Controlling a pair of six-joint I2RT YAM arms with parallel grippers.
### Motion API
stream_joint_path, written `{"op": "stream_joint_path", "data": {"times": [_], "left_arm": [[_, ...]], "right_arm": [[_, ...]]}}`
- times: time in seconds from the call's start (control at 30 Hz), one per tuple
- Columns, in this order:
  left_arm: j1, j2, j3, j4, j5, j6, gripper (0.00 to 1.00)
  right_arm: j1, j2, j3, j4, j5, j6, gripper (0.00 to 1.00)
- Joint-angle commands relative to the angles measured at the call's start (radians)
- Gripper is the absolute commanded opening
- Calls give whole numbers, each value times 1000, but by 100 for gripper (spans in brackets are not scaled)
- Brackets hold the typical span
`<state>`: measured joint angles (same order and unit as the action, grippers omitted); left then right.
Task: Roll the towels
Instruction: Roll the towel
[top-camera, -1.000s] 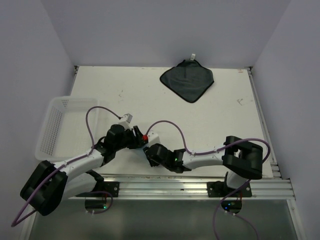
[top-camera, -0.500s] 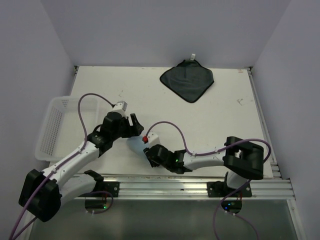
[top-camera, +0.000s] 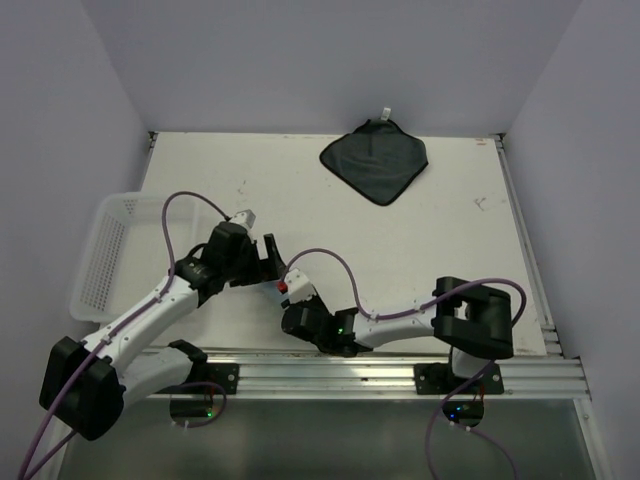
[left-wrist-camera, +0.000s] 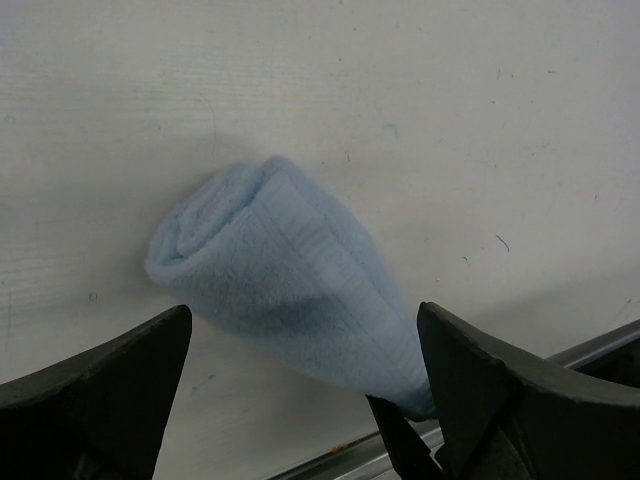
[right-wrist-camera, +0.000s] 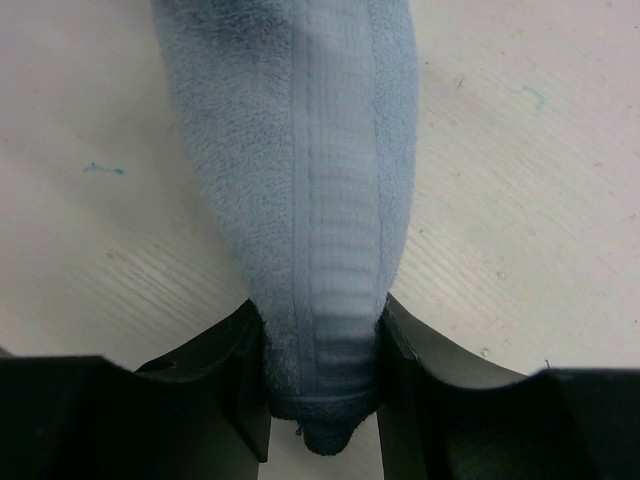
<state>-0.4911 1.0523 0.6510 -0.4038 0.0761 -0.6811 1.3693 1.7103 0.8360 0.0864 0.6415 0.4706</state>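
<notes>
The light blue towel (left-wrist-camera: 285, 285) lies rolled into a tight cone on the white table. My right gripper (right-wrist-camera: 322, 372) is shut on its narrow end (right-wrist-camera: 320, 230), both fingers pressing into the cloth. Over the roll hangs my left gripper (left-wrist-camera: 303, 335), open wide, with one finger on each side and neither touching it. In the top view the two grippers meet near the table's front edge, the left gripper (top-camera: 266, 256) just above the right gripper (top-camera: 287, 297), and the arms hide most of the roll. The dark grey towel (top-camera: 375, 160) lies flat at the back with its white tag.
A white mesh basket (top-camera: 103, 252) stands at the table's left edge, beside my left arm. A metal rail (top-camera: 380, 365) runs along the front edge, close in front of the roll. Purple cables loop over both arms.
My left gripper has opened wide and let go of the blue roll, lifting back a little. The right gripper has shifted slightly left, still shut on the roll's end.
</notes>
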Motion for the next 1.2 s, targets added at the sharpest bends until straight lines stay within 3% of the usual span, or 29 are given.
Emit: {"op": "stream_joint_path", "data": {"times": [0.0, 0.27, 0.43, 0.77, 1.17], "left_arm": [[6, -34, 35, -72, 33, -70, 100], [6, -89, -36, -105, -9, -182, 100], [3, -75, -74, -44, -35, -236, 100], [-7, 76, -76, 112, -52, -290, 100], [-7, 201, -50, 174, -56, -308, 100]], "right_arm": [[17, 55, 69, -65, 187, 40, 12], [25, 129, 159, -83, 211, 76, 12], [33, 173, 204, -83, 218, 86, 12], [57, 224, 221, -60, 247, 77, 12], [76, 259, 229, -14, 262, 43, 12]]}}
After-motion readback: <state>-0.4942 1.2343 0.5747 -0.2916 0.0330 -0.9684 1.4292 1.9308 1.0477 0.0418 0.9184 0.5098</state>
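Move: The rolled towel's middle lies some 7 cm below the left hand, about 2 cm back and 2 cm to its right. The right hand already holds the near end; from it that middle is roughly 5 cm ahead, 3 cm left and about level in height. From the left hand, the white basket is about 29 cm to the left and level with it; the dark cloth lies some 24 cm ahead and 24 cm right. Backing off about 2 cm and slightly left first, the open left hand then comes forward and right again while sinking some 6 cm onto the rolled towel, turning about 15 degrees counter-clockwise and tipping further down until its fingers straddle the roll, still wide open. The right hand keeps its pinch on the near end and draws it left, then holds it there, also going a little forward early on and turning slightly clockwise. ##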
